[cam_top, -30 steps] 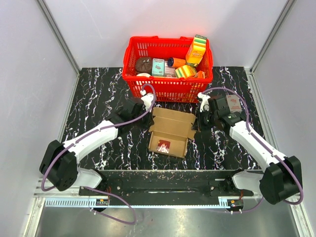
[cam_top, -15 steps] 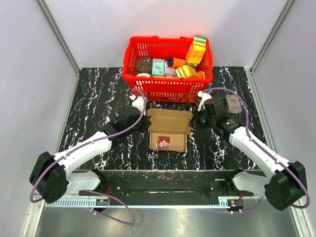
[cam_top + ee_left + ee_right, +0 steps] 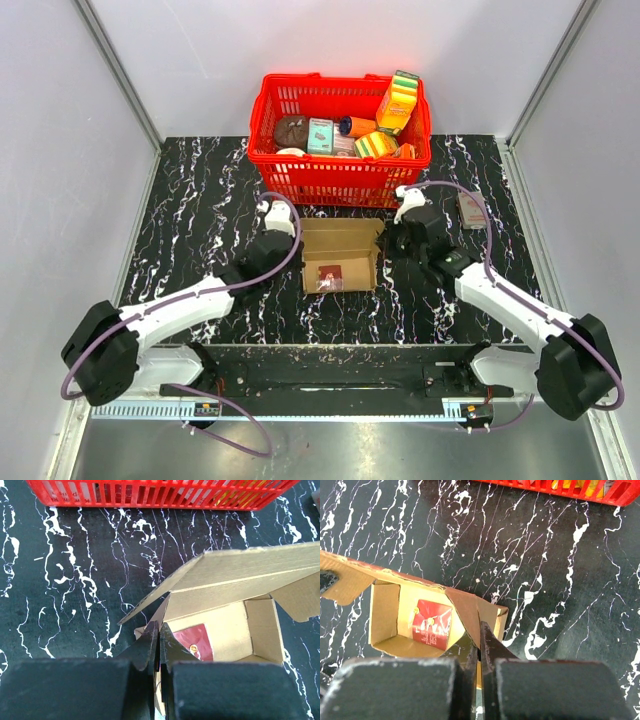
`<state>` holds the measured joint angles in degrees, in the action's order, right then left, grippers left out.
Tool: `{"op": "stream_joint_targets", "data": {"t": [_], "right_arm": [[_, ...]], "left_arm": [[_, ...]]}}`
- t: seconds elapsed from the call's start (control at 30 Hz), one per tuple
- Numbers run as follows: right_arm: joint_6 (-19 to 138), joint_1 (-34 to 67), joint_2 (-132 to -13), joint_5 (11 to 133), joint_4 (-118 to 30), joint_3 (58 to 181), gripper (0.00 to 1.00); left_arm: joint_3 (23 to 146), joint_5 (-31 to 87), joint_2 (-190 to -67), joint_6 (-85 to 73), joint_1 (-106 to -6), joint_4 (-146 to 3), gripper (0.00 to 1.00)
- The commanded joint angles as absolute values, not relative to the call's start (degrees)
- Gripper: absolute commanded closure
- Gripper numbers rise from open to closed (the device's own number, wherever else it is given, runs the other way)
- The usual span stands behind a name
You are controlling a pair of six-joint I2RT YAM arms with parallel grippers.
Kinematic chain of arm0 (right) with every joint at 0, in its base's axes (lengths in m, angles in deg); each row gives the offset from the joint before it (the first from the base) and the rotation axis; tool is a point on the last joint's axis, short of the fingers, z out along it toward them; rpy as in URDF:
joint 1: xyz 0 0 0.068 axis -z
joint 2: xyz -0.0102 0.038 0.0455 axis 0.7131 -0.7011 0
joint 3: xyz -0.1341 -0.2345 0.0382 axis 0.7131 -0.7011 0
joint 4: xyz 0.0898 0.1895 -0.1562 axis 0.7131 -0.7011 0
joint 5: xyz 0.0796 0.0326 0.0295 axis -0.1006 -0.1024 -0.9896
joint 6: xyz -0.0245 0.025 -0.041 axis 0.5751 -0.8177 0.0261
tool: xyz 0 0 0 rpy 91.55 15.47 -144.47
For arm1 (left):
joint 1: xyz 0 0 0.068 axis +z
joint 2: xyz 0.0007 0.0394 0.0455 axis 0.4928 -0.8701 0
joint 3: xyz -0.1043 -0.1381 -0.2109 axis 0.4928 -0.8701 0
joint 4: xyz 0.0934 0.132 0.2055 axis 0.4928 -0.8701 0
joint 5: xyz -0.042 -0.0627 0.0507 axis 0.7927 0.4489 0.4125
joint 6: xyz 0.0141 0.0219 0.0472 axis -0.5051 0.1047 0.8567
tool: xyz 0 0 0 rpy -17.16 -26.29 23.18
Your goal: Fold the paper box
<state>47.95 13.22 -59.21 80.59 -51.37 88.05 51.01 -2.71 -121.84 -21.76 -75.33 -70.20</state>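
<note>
The paper box is a brown cardboard mailer in the middle of the table, its lid raised and slanting over the tray. A small red packet lies inside the tray. My left gripper is at the box's left side. In the left wrist view, the left gripper is shut on the left wall, with the box and packet just beyond. My right gripper is at the right side. In the right wrist view, the right gripper pinches the side flap of the box next to the packet.
A red plastic basket full of small groceries stands directly behind the box, close to its lid; it also shows in the wrist views. A small brown packet lies on the black marbled table at the right.
The box has been squared up and its lid has swung from lying flat behind to slanting over the tray. Both grippers came in to the box's sides; both are closed.
</note>
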Motion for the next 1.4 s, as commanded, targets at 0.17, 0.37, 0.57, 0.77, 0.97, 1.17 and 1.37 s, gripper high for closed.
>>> {"op": "stream_joint_targets", "data": {"t": [0.17, 0.37, 0.57, 0.77, 0.97, 1.17, 1.37], "right_arm": [[46.2, 9.4, -59.2, 87.5, -37.8, 83.7, 1.00], [45.7, 7.4, -56.0, 89.8, -35.1, 79.0, 1.00], [44.8, 4.8, -53.1, 92.1, -33.7, 75.3, 1.00], [43.9, 2.0, -50.9, 94.9, -33.4, 73.0, 1.00], [43.2, 0.4, -47.8, 96.6, -31.6, 68.9, 1.00], [43.0, -1.0, -45.3, 99.1, -30.7, 65.7, 1.00], [41.8, -3.1, -45.9, 100.9, -29.5, 64.0, 1.00]], "left_arm": [[46.3, -14.0, -124.0, -24.4, -80.1, -58.7, 1.00], [43.5, -18.6, -124.6, -27.0, -82.8, -56.8, 1.00], [43.7, -25.6, -125.6, -31.3, -86.6, -58.4, 1.00], [47.0, -33.4, -129.0, -38.1, -91.0, -64.6, 1.00], [48.9, -38.7, -131.8, -42.0, -95.0, -68.7, 1.00], [46.9, -39.0, -132.4, -44.7, -97.0, -67.5, 1.00], [46.4, -39.9, -133.8, -45.6, -98.9, -66.6, 1.00]]}}
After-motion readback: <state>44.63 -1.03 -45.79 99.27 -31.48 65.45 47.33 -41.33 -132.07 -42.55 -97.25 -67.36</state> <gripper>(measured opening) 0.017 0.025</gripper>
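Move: Both hands already pinch the side flaps of the raised lid. The open tray below, where the lid goes, has its middle about 2 cm back, 9 cm right and 7 cm below the left hand; from the right hand it is 3 cm back, 9 cm left. The red packet inside lies 3 cm back and 7 cm right of the left hand. The basket is some 25 cm ahead of the left hand and 9 cm right. Keeping their pinch on the lid flaps, both hands draw down and back about 5 cm, folding the lid traywards. ##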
